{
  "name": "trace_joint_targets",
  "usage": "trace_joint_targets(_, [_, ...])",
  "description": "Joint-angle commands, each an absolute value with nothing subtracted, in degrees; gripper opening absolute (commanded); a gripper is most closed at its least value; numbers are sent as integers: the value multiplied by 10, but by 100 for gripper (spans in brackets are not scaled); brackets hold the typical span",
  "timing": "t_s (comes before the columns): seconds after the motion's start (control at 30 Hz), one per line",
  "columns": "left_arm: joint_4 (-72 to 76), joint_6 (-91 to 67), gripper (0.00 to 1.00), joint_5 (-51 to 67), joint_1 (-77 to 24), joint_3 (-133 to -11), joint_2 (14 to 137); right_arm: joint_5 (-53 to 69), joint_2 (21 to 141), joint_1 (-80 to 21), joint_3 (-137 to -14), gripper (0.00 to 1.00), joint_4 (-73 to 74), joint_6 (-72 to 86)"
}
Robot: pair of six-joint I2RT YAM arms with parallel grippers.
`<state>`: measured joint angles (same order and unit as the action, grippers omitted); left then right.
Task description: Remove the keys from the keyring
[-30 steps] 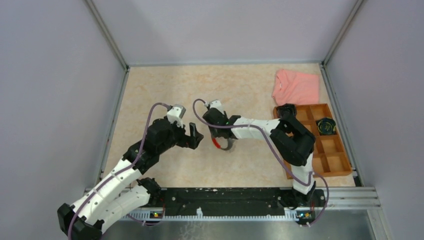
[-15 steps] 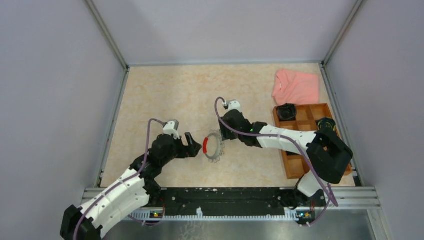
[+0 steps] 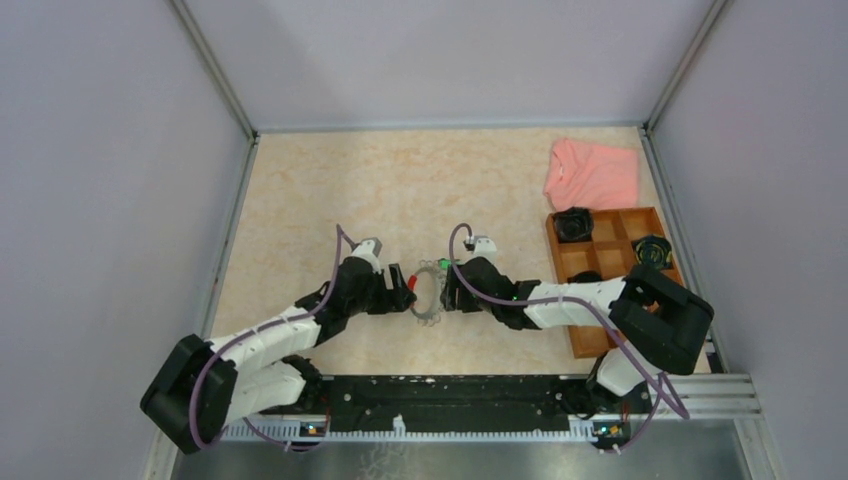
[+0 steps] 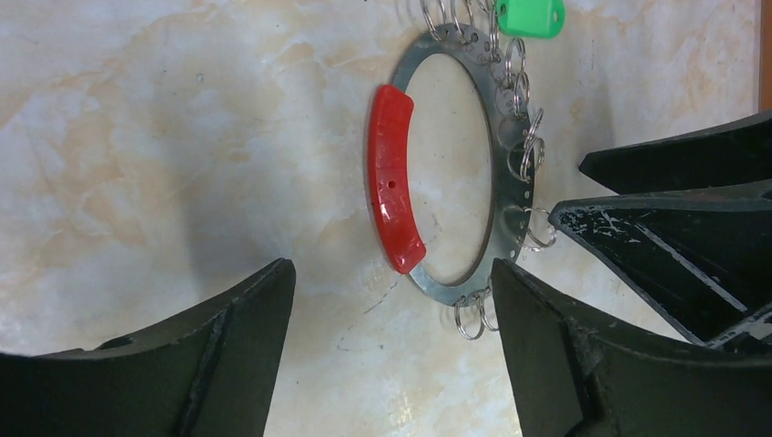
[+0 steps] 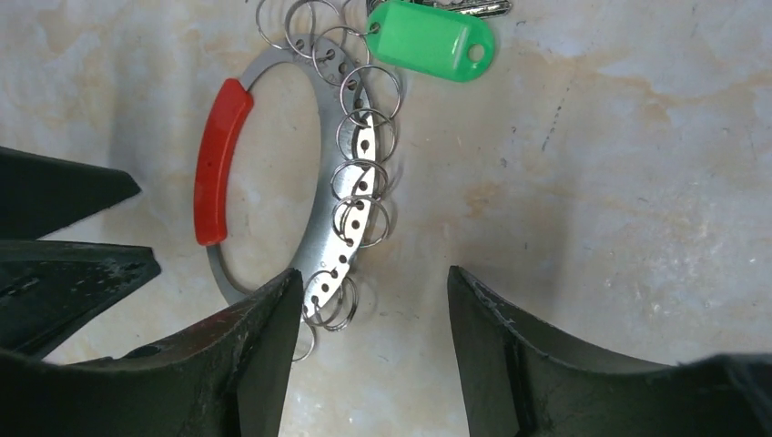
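Note:
The keyring (image 3: 428, 292), a thin grey hoop with a red sleeve (image 3: 411, 297), lies flat on the table between both grippers. In the left wrist view the keyring (image 4: 503, 164) carries several small split rings, and the green key head (image 4: 531, 16) is at its top edge. My left gripper (image 4: 390, 273) is open and empty, its tips straddling the hoop's near end. In the right wrist view, the green key head (image 5: 432, 41) with silvery key blades (image 5: 473, 7) lies at the top of the hoop (image 5: 332, 218). My right gripper (image 5: 371, 273) is open, its left finger at the hoop's ringed edge.
A wooden compartment tray (image 3: 690, 345) stands at the right with black coiled bundles (image 3: 573, 225) in its back cells. A pink cloth (image 3: 592, 172) lies behind it. Metal rails and walls bound the table.
The right gripper held the keyring above the table a second ago and has let it go. The ring now lies flat. Both grippers have closed in on it from either side.

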<state>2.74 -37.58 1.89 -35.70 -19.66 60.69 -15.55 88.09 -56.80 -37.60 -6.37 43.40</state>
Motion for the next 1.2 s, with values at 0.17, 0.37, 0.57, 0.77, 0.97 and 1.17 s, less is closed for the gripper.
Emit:
trace_joint_targets(0.17, [100, -357, 65, 30, -356, -237, 701, -116, 883, -570, -328, 56, -222, 537])
trace_joint_targets(0.37, [129, -347, 55, 28, -356, -245, 749, -74, 905, -560, -310, 46, -285, 569])
trace_joint_targets(0.57, [152, -361, 36, 53, -356, -236, 769, -2, 924, -528, -289, 43, -389, 591])
trace_joint_targets(0.77, [145, -369, 25, 53, -356, -220, 751, 56, 919, -516, -271, 43, -487, 618])
trace_joint_targets(0.97, [126, -376, 23, 52, -356, -209, 716, 80, 928, -516, -262, 38, -572, 643])
trace_joint_targets(1.17, [106, -380, 24, 53, -356, -212, 677, 92, 971, -516, -273, 28, -609, 666])
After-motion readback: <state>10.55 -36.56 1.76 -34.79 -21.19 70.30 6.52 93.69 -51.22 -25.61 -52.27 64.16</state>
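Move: Ahead and low beside the left hand lies the keyring's red sleeve, about 3 cm forward, 2 cm right and 3 cm below; the green tag is some 5 cm forward and 8 cm right of that hand. From the right hand, the near part of the keyring's holed edge is roughly 3 cm left, 1 cm back and 1 cm down, with the green tag about 6 cm ahead and 2 cm left of the hand. Reaching forward with some right and down, about 4 cm in all, the left hand closes its fingers on the near end of the red sleeve, then eases back left. The right hand slides some 3 cm left to the holed edge, narrows its fingers around its near part, then rises about 5 cm and goes on left, rolling some 40 degrees with its left side up. ##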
